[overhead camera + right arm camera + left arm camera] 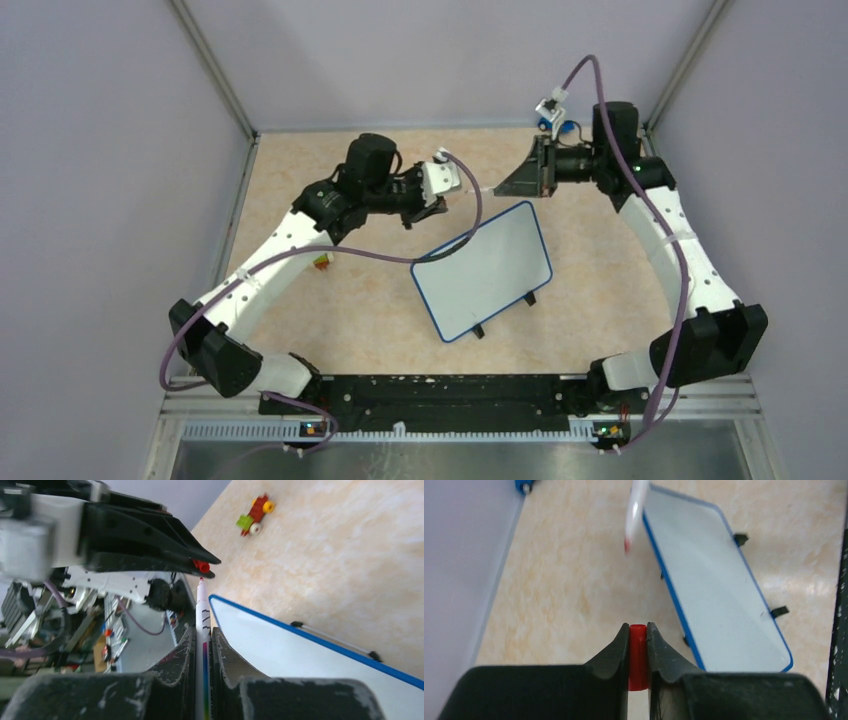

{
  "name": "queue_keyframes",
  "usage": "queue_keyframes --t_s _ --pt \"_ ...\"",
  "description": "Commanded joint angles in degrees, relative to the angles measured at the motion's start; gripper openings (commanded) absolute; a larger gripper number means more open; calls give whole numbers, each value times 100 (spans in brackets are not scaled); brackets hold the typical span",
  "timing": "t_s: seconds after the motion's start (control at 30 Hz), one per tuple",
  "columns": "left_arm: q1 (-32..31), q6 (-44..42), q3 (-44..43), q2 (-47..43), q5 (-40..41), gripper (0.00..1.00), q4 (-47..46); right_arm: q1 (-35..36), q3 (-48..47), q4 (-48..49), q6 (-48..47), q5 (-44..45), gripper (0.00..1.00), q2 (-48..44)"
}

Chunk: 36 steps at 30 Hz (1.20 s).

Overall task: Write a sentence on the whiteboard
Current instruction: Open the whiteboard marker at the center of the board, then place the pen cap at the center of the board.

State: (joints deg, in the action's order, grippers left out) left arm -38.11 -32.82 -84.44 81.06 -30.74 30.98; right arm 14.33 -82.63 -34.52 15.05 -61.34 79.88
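Note:
The whiteboard point(485, 270) lies tilted at mid-table, white with a thin blue rim and black clip feet. Its face point(714, 580) is blank; no sentence is in view. My left gripper point(638, 630) is shut on a small red marker cap point(638, 655), above the table just left of the board's far corner. My right gripper point(202, 632) is shut on a white marker point(202, 620) whose bare red tip points at the cap point(202, 566), a short gap away. From above, the two grippers point(435, 205) point(505, 187) face each other behind the board.
A small toy car of coloured bricks point(322, 261) sits on the table left of the board, under the left arm. A blue-and-white object point(555, 115) is at the back right corner. Grey walls close in three sides.

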Motion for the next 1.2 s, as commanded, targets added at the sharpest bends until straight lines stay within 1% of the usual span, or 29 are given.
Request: queue_keyframes --t_s 0.0,0.1,0.17,0.27,0.37,0.43,0.53,0.6,0.73,0.9,1.17 --pt "641 70 231 -130 725 0 943 -600 -604 66 -190 -387 0 -258" --pt "1179 128 239 -156 390 0 1030 -749 -639 -109 -373 -417 0 -239" --pt "1469 195 407 -224 294 0 974 -756 -616 -234 -563 -315 0 -252" --pt "1614 360 1000 -225 701 0 830 -761 -387 -237 -761 -241 0 -370" --pt "1995 722 1506 -103 780 0 658 -760 -71 -161 -935 -194 0 -543" --pt "2170 844 1689 81 853 0 645 -754 49 -249 -1122 -204 0 -605" --pt "2284 980 1727 481 1118 2 780 -743 102 -567 -1461 -253 0 -619" --pt "2351 1042 1821 627 1219 3 711 -730 174 -908 -1946 -229 0 -618" --pt "2410 1037 2116 859 1429 5 481 -729 624 -1065 -2385 -88 0 -781" --pt "2565 949 2257 1251 1456 7 405 -717 1079 -967 -2556 134 0 -1027" --pt "2633 885 2397 1714 1354 10 225 -599 1400 -812 -2647 217 0 -1121"
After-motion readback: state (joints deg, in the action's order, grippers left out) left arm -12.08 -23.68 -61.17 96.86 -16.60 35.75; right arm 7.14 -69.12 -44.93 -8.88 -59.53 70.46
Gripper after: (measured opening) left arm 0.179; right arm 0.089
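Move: The left hand, holding the red cap, is bound for bare table about 21 cm to its left, 3 cm ahead and 30 cm below; the toy blocks stand some 9 cm left of that spot and 3 cm farther out. The whiteboard's middle lies about 7 cm right of this hand, 2 back, 24 below. From the right hand, holding the open marker, the whiteboard's middle is about 2 cm left, 2 back and 26 below, the cap 9 cm left and 2 ahead. Left and steeply down, the left hand carries the still-pinched cap away from the marker, some 20 cm sideways and 27 cm down to just above the table beside the toy blocks, its fingers swinging round to point down. The right hand keeps its grip on the marker, first draws about 4 cm right with a small rise, then sinks and comes back over the whiteboard, tilting slightly. ##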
